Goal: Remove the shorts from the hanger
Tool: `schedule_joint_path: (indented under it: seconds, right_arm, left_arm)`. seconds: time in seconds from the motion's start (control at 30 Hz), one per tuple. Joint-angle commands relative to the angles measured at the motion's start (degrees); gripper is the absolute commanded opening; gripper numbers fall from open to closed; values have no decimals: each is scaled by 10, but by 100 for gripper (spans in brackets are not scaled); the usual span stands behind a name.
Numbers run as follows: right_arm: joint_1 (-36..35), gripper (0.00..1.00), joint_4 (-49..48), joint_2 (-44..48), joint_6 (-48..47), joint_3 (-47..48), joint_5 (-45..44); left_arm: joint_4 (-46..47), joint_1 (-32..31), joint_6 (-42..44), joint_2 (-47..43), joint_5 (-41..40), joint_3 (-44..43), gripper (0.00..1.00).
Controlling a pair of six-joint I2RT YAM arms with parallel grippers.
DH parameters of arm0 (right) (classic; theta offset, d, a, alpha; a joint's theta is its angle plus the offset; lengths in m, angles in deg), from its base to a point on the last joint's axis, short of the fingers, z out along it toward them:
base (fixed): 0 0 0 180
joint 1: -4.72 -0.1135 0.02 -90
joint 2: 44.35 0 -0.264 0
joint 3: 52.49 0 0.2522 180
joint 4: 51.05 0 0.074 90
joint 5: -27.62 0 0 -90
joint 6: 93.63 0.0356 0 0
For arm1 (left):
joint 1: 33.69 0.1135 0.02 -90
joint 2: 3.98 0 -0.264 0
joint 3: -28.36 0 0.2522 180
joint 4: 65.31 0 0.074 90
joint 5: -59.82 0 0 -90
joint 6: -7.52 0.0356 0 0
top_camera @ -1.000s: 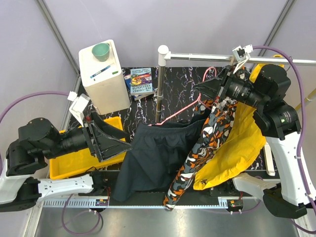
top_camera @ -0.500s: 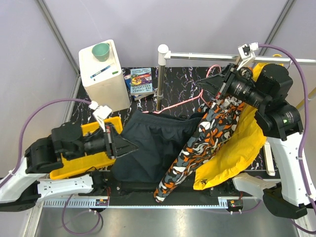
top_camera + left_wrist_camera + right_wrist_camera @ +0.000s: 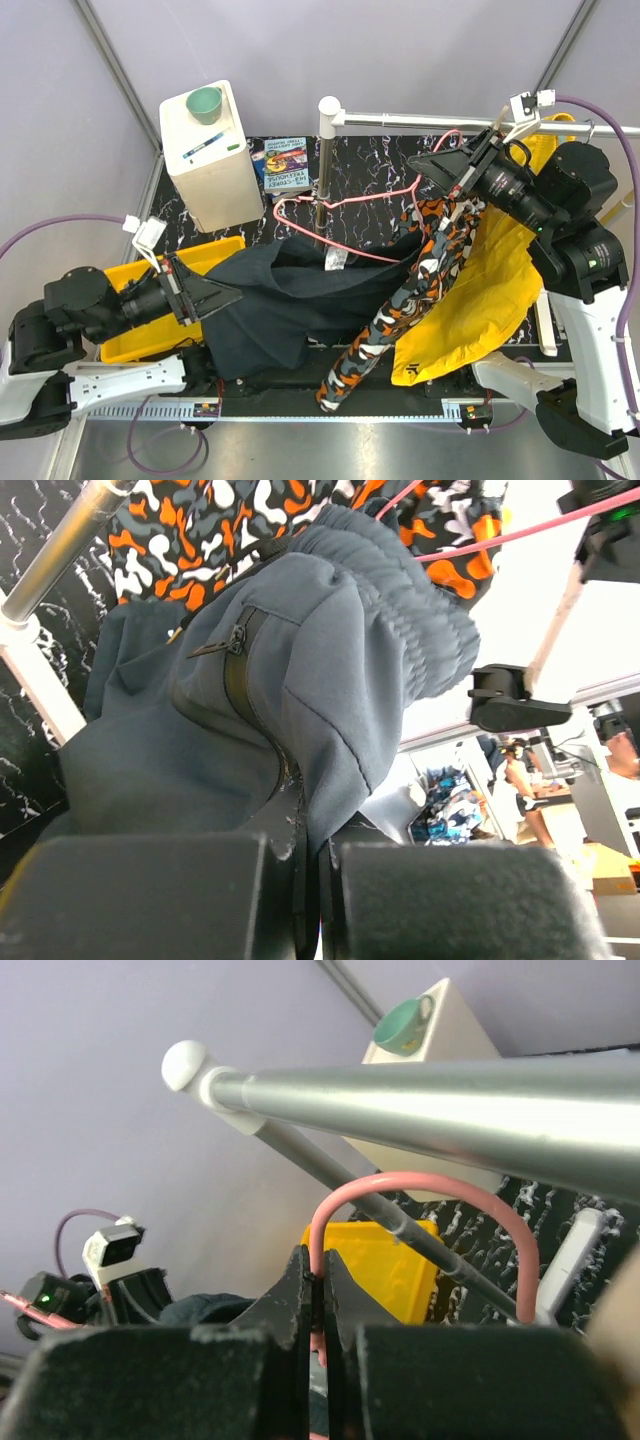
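Observation:
The dark navy shorts (image 3: 290,305) are stretched out leftwards over the table below the rail. My left gripper (image 3: 222,296) is shut on their left edge; in the left wrist view the cloth (image 3: 300,660) is pinched between the jaws (image 3: 315,875), next to a zip. The pink wire hanger (image 3: 345,205) shows mostly bare above the waistband, and its lower wire crosses the shorts' top edge. My right gripper (image 3: 432,166) is shut on the hanger's hook (image 3: 420,1185), jaws (image 3: 322,1290) clamped on the wire just under the rail (image 3: 450,1090).
An orange-and-grey camouflage garment (image 3: 415,270) and a yellow one (image 3: 490,290) hang from the rail (image 3: 420,117) to the right of the shorts. The rail's post (image 3: 322,170) stands mid-table. At the left are a yellow bin (image 3: 140,330), a white box (image 3: 210,160) with a green cup (image 3: 205,101), and a book (image 3: 285,165).
My left gripper shut on the shorts and drew back left, dragging them off to the left and baring the hanger's left end. The right gripper shifted slightly right and up with the hook.

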Motion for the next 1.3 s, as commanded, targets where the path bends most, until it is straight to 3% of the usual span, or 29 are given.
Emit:
schedule_joint_path:
  seconds: [0.0,0.13,0.23,0.33,0.5,0.67,0.9,1.03,1.17,1.2,1.27]
  right_arm:
    - [-1,0,-112,9,52,-10,58]
    - [-1,0,-157,7,92,-6,114]
    - [-1,0,-207,13,137,-5,144]
    - [0,0,-237,21,165,-4,147]
    - [-1,0,-201,30,137,10,125]
    - [0,0,-173,36,117,17,118]
    - [0,0,-158,36,111,17,123]
    - [-1,0,-144,39,105,22,125]
    - [-2,0,-132,33,102,32,130]
    - [-1,0,-131,33,99,35,132]
    - [-1,0,-129,29,99,39,136]
  left_arm:
    - [51,-2,25,84,9,-46,0]
    - [76,-2,53,178,19,-97,0]
    - [85,-2,73,239,-16,-129,0]
    - [85,0,79,256,-83,-159,0]
    - [47,3,123,251,-201,-204,0]
    - [-19,4,221,269,-338,-305,0]
    - [-78,24,378,373,-422,-483,0]
    - [-55,48,492,412,-468,-587,0]
    - [66,49,577,367,-547,-534,0]
    - [146,49,592,350,-552,-504,0]
    - [220,49,623,295,-556,-406,0]
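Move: The left hand already grips the waistband end of the dark shorts; the pink hanger they must leave has its middle some 20 cm to its right, 10 cm ahead and slightly above, with the rack post about 14 cm right and 20 cm ahead, and the yellow tray roughly 20 cm left, 13 cm ahead and far below. From the right hand, holding the hanger's hook, the shorts' middle is about 19 cm left, 13 cm back and 20 cm down. Keeping the waistband pinched, the left hand first runs about 10 cm to the right and forward, towards the hanger, then swings up and left by some 17 cm each way, still easing forward, its wrist turning well counter-clockwise until the fingers point ahead, which draws the shorts away from the hanger. Meanwhile the right hand keeps its pinch on the hanger's hook and takes it about 7 cm up and as much back, with a slight counter-clockwise turn. ##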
